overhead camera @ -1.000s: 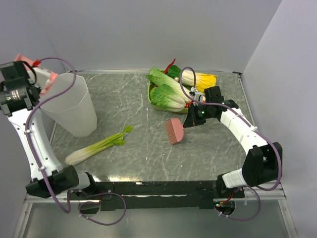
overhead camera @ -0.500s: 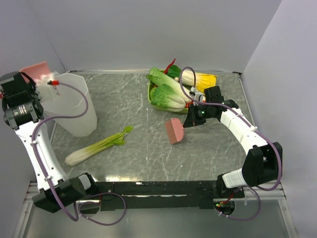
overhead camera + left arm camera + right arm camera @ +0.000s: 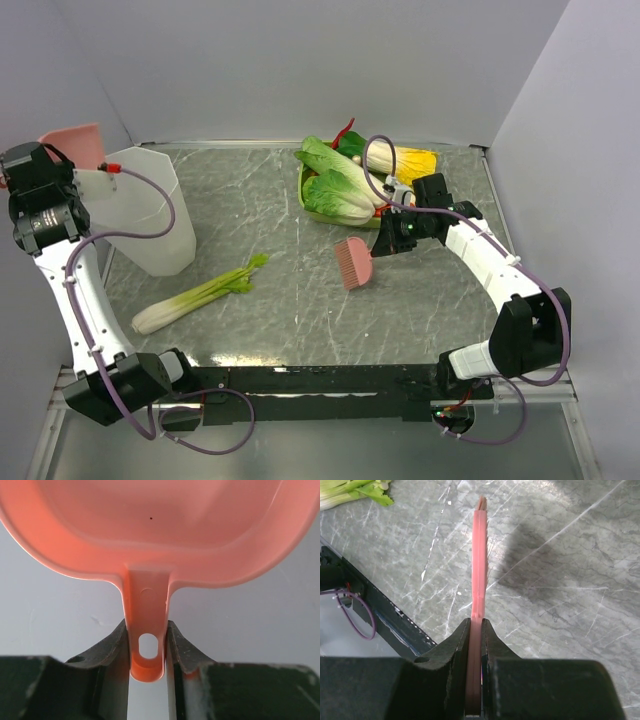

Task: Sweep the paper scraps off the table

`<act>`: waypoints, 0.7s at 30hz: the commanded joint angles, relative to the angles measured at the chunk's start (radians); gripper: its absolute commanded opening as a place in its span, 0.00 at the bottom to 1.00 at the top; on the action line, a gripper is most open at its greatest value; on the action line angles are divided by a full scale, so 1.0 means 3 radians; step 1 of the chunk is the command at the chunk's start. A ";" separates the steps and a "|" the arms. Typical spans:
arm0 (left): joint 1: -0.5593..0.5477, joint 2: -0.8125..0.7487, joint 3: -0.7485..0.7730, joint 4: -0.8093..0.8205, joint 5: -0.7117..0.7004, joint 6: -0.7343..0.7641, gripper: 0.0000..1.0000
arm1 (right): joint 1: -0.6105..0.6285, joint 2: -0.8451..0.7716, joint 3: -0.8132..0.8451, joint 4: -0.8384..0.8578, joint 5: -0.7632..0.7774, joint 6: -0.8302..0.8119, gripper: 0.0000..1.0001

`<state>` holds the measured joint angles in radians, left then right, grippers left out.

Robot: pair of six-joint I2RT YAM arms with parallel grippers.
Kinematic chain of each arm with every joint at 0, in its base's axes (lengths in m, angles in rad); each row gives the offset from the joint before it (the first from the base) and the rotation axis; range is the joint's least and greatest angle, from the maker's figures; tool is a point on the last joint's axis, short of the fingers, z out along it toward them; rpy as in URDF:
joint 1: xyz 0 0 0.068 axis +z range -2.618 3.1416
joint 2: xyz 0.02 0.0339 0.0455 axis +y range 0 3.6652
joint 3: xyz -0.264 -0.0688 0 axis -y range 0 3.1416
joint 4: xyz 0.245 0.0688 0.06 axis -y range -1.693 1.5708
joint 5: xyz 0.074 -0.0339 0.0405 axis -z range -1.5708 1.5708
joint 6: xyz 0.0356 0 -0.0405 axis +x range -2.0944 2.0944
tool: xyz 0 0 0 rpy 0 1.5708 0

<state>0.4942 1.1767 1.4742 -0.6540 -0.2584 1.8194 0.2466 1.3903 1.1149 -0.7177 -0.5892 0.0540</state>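
My left gripper [image 3: 55, 160] is raised at the far left and shut on the handle of the pink dustpan [image 3: 75, 140], which it holds just behind the rim of the white bin [image 3: 140, 205]. In the left wrist view the fingers [image 3: 114, 645] pinch the handle [image 3: 146, 630], and the pan [image 3: 150, 525] shows no paper inside. My right gripper [image 3: 385, 240] is shut on a pink brush [image 3: 352, 262], whose bristles hang just above the table [image 3: 280, 330]; the brush [image 3: 479, 555] shows edge-on in the right wrist view. No paper scraps are in view.
Celery lies at the front left of the table. A green tray [image 3: 303, 190] with cabbages and corn stands at the back centre. The metal rail [image 3: 320, 378] runs along the front edge, and walls close in the back and sides.
The left arm has swung and turned its wrist, shifting the dustpan slightly left above the bin's rim. The right arm and brush have barely moved.
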 commanded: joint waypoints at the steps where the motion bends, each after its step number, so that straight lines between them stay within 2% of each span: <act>1: -0.0032 -0.0057 0.0301 0.0293 0.0197 -0.0581 0.01 | 0.0016 -0.0170 0.0088 0.0071 -0.0010 -0.0042 0.00; 3: -0.0113 0.0050 0.0616 0.0263 0.0329 -0.0970 0.01 | 0.0016 -0.0191 0.0088 0.0061 -0.0010 -0.0057 0.00; 4: -0.0174 0.0106 0.0760 0.0192 0.0345 -0.1382 0.01 | 0.0016 -0.0216 0.0093 0.0041 -0.0010 -0.0083 0.00; 6: -0.0455 0.0315 0.1244 -0.0103 0.0269 -0.1768 0.01 | 0.0016 -0.0242 0.0113 0.0005 0.0016 -0.0128 0.00; 7: -0.0689 0.0403 0.1404 -0.0237 0.0238 -0.2078 0.01 | 0.0016 -0.0262 0.0154 -0.0031 0.0021 -0.0245 0.00; 9: -0.0956 0.0608 0.1767 -0.0559 0.0192 -0.2361 0.01 | 0.0016 -0.0288 0.0210 -0.0174 0.0057 -0.0379 0.00; 10: -0.1215 0.0654 0.1845 -0.0636 0.0212 -0.2596 0.01 | 0.0011 -0.0313 0.0277 -0.0230 0.0107 -0.0541 0.00; 12: -0.1503 0.0715 0.1866 -0.0760 0.0227 -0.2771 0.01 | 0.0017 -0.0364 0.0328 -0.0409 0.0194 -0.0741 0.00; 13: -0.1788 0.0716 0.1826 -0.0831 0.0233 -0.2939 0.01 | 0.0016 -0.0446 0.0344 -0.0455 0.0321 -0.0960 0.00; 16: -0.2243 0.0685 0.1570 -0.1050 0.0390 -0.3205 0.01 | 0.0011 -0.0686 0.0262 -0.0614 0.0557 -0.1441 0.00; 18: -0.2434 0.0690 0.1366 -0.1189 0.0483 -0.3390 0.01 | 0.0006 -0.0849 0.0216 -0.0741 0.0823 -0.1768 0.00; 21: -0.2731 0.0822 0.1248 -0.1460 0.0753 -0.4032 0.01 | -0.0009 -0.1120 0.0023 -0.0808 0.1176 -0.2004 0.00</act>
<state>-0.2489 1.3888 1.8851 -0.9539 -0.1337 0.8879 0.2462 1.1660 1.1591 -0.8967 -0.3901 -0.3561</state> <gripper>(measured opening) 0.306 0.162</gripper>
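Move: The left hand, above and outside the bin with the pink dustpan, is bound for the bare table between bin and vegetable basket, about 36 cm to its right, 10 cm ahead and 41 cm below. The bin's middle lies some 13 cm right, level and 27 cm below; the celery 25 cm right, 12 cm back, 39 cm below. From the right hand, that bare spot is roughly 27 cm left, 9 cm ahead, 16 cm below; the basket is 13 cm ahead, 1 cm left, 11 cm below. Still gripping the dustpan by its handle, the left hand sweeps about 28 cm right and some 9 cm forward, arching up over the bin and sinking again, while the wrist swings from pointing outward to forward and down. The right hand keeps the brush clear of the table, drawing it right and up and turning some 30 degrees to point more forward. ##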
